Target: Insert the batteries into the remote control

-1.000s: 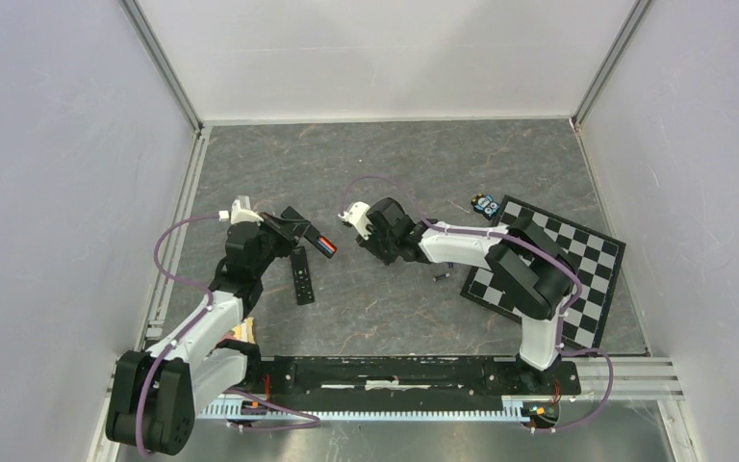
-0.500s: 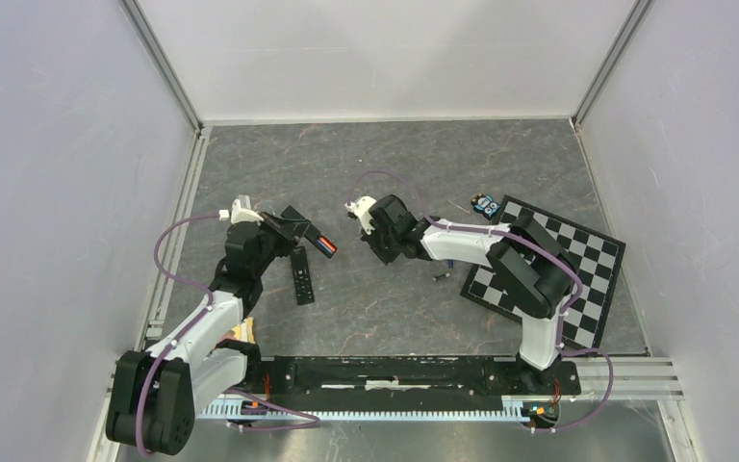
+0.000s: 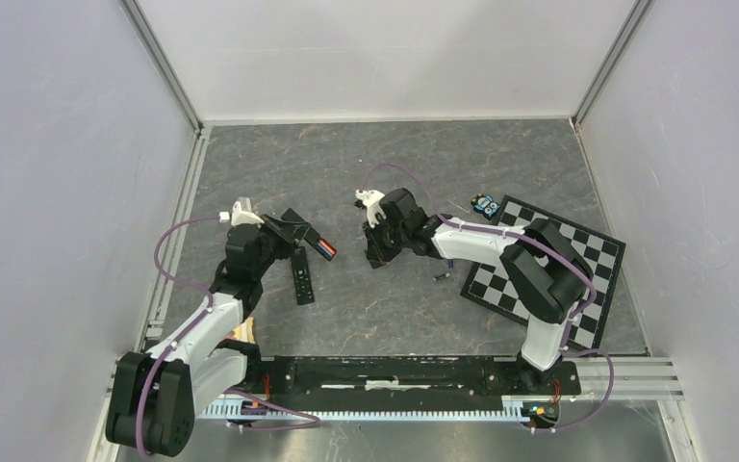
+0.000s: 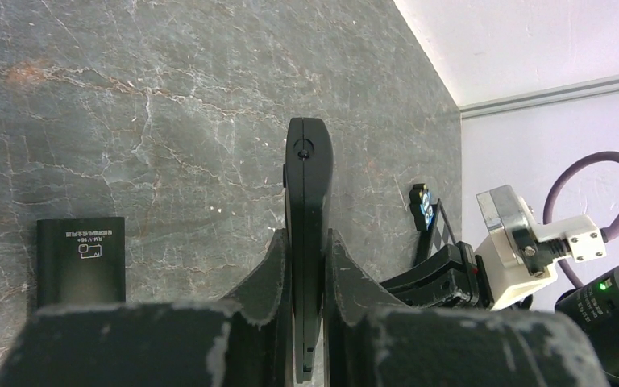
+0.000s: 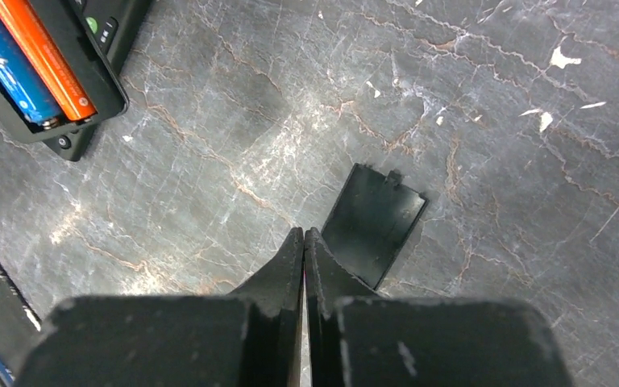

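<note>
My left gripper [image 3: 295, 232] [image 4: 308, 251] is shut on the black remote control [image 3: 310, 237] [image 4: 308, 173], held edge-on above the table. Its open compartment [image 5: 44, 81] holds a blue battery [image 5: 4, 68] and an orange battery [image 5: 44, 56], also seen as a coloured tip [image 3: 326, 248]. A dark battery [image 3: 440, 278] lies on the table to the right. My right gripper [image 3: 375, 258] [image 5: 304, 235] is shut on nothing, fingertips low over the table beside the flat black cover [image 5: 373, 224].
A second black remote [image 3: 301, 276] [image 4: 81, 262] lies flat under my left arm. A checkerboard [image 3: 577, 260] sits at the right with a small blue object [image 3: 486, 204] [image 4: 421, 207] at its far corner. Walls enclose three sides.
My right gripper has shut from partly open and risen a little. The left arm and remote have stayed still.
</note>
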`<state>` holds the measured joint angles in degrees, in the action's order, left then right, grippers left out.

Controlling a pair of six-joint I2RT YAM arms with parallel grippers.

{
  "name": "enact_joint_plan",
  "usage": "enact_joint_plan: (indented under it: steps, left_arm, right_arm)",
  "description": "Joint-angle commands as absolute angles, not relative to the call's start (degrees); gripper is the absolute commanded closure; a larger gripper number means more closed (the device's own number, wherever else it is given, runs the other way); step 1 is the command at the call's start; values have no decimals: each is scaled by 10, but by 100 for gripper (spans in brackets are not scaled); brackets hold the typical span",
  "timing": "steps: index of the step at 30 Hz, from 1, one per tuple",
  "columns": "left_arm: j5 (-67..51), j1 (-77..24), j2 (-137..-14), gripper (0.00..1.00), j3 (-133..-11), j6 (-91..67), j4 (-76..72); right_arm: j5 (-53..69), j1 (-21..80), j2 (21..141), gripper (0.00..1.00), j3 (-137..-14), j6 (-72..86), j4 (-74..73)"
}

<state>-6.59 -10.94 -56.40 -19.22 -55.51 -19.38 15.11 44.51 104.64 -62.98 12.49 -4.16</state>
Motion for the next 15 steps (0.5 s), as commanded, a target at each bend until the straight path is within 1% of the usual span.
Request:
enact_joint_plan:
  steps: [1, 2, 4, 6, 9, 12, 15]
  left_arm:
    - [-69, -107, -549, 98, -191, -532, -220]
    - [-68, -107, -548, 98, -191, -532, -220]
    - [-67, -107, -547, 98, -192, -532, -219]
    - [-65, -107, -545, 98, -192, -531, -217]
    - [-64, -106, -542, 98, -195, -529, -211]
    - [-61, -106, -542, 98, -198, -529, -208]
    - [-60, -106, -543, 98, -200, -529, -207]
  right_arm:
    - [127, 463, 1016, 86, -635, 33, -47]
    - [96, 475, 1010, 79, -628, -10, -48]
    - [84, 489, 1000, 67, -606, -89, -39]
    - [94, 491, 989, 60, -583, -140, -25]
    - [103, 490, 991, 55, -586, -207, -41]
    - [128, 490, 1008, 54, -607, -261, -81]
    - [129, 490, 1024, 55, -618, -294, -93]
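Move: Just under the right hand's shut, empty fingers, the battery cover lies flat on the table, about 2 cm ahead, 1 cm to the right and 4 cm below. The remote with the batteries in is some 13 cm left of that hand, 5 cm farther out and 6 cm higher; the spare remote lies 17 cm left, 3 cm back and 4 cm below. From the left hand the cover is roughly 17 cm right, 6 cm back and 12 cm below. Opening its shut fingers to a little under half way, the right hand backs off about 2 cm towards its base and drifts nearly as far right, sinking 1 cm on the near side of the battery cover. Meanwhile the wrist swings counter-clockwise some 25 degrees and tips so the fingers point more steeply down. No touch on the cover can be seen. ##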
